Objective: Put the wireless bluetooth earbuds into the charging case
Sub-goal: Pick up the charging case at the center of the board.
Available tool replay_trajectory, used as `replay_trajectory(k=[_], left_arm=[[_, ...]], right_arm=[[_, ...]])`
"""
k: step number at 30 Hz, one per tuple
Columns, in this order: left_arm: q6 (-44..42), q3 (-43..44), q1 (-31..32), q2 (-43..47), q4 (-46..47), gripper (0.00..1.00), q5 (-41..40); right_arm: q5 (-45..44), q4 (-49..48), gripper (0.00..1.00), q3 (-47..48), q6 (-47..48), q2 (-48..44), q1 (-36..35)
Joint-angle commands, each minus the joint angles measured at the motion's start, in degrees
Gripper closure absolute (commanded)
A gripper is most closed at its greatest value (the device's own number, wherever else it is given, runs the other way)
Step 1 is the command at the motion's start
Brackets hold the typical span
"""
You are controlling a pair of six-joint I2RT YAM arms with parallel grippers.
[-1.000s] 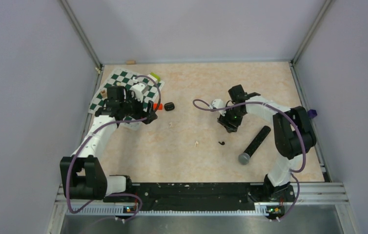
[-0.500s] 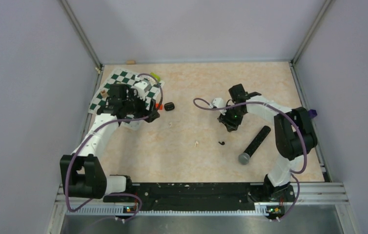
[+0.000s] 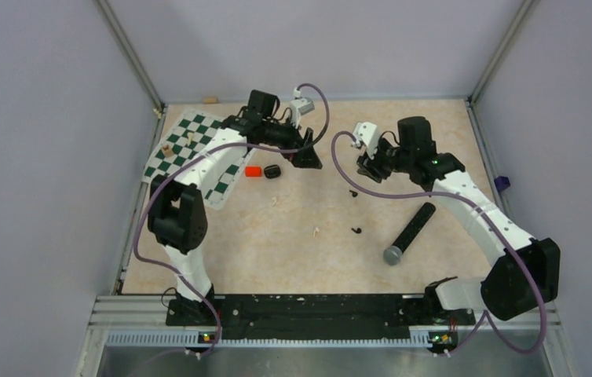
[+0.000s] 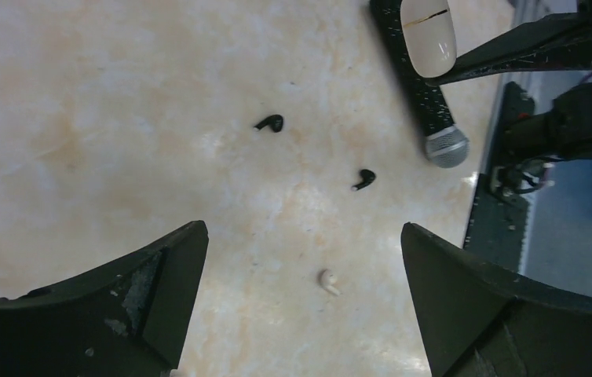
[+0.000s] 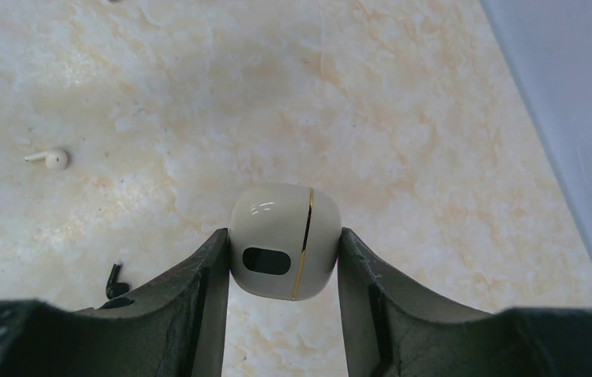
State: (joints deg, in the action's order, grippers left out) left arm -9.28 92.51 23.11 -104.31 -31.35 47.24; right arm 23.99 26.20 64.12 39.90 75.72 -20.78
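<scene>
The black charging case (image 3: 272, 171) lies on the table beside a small orange-red block (image 3: 253, 171). Two black earbuds lie loose on the table, one (image 3: 353, 192) (image 4: 270, 122) just below my right gripper and one (image 3: 357, 230) (image 4: 364, 179) nearer the front. My left gripper (image 3: 308, 159) (image 4: 302, 259) hangs open over bare table, right of the case, with nothing in it. My right gripper (image 3: 369, 166) (image 5: 283, 236) is shut on a cream-white round case (image 5: 285, 241) (image 4: 428, 35) with a gold seam, held off the table.
A long black microphone (image 3: 408, 233) (image 4: 434, 118) lies right of the front earbud. Two white earbuds (image 3: 275, 200) (image 3: 316, 232) lie mid-table. A green-and-white checkered mat (image 3: 191, 145) covers the back left corner. Walls close in the left, right and back sides.
The left arm has swung from the checkered mat to the table's back centre. The right arm has changed its pose and now holds the cream-white case lifted; a black earbud shows beneath it.
</scene>
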Motion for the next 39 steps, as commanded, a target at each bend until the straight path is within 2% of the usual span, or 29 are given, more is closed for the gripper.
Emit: replay_trajectory(k=[1, 7, 11, 16, 22, 28, 33, 39], left_arm=[[12.3, 1.88, 2.0, -3.79, 3.47, 0.01, 12.21], [28.08, -0.25, 3.42, -5.06, 19.82, 0.01, 14.41], [34.33, -0.1, 4.74, -6.07, 24.43, 0.05, 11.49], [32.02, 1.64, 8.45, -9.14, 20.7, 0.08, 8.15], [31.78, 2.86, 11.16, -11.11, 20.26, 0.1, 8.75], [30.47, 4.1, 12.64, -11.37, 18.46, 0.26, 8.53], [31.08, 4.08, 13.14, -11.83, 18.88, 0.21, 9.78], [31.58, 3.91, 13.58, -12.47, 19.4, 0.44, 11.56]], right_arm=[[4.2, -3.68, 1.0, -1.5, -2.61, -0.58, 0.74], [8.15, -3.46, 1.0, -1.76, -2.85, -0.92, 0.79], [9.68, -3.58, 1.0, -1.82, -3.52, -1.33, 0.72], [10.87, -3.8, 1.0, -2.21, -3.69, -1.87, 0.65], [10.4, -4.21, 1.0, -2.53, -3.68, -2.22, 0.66], [9.52, -5.68, 1.0, -3.24, -4.02, -2.68, 0.53], [7.6, -6.03, 1.0, -3.5, -3.44, -2.26, -0.4], [6.01, -7.65, 1.0, -4.16, -4.03, -2.24, -0.73]])
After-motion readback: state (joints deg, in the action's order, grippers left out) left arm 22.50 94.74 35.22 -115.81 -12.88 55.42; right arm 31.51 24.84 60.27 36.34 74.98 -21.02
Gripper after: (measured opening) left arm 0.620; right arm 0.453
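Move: The charging case is already off the table, gripped between the right hand's fingers at its hand point. From the left hand, the case lies about 14 cm to the right and 3 cm back, at much the same height. Some 20 cm below, the forward black earbud is about 12 cm to the left hand's right and level with it, and the rear black earbud about 14 cm right and 12 cm back. The left hand brings its open fingers around the charging case, one passing across its face, and has closed them about a third by the end; a firm pinch can't be made out. To get there it travels about 12 cm right and 5 cm back, dipping, rising and dipping again, while rolling some 25 degrees. The right hand keeps its grip and eases the case 2 to 3 cm back, about 2 cm left and slightly down to meet it. ##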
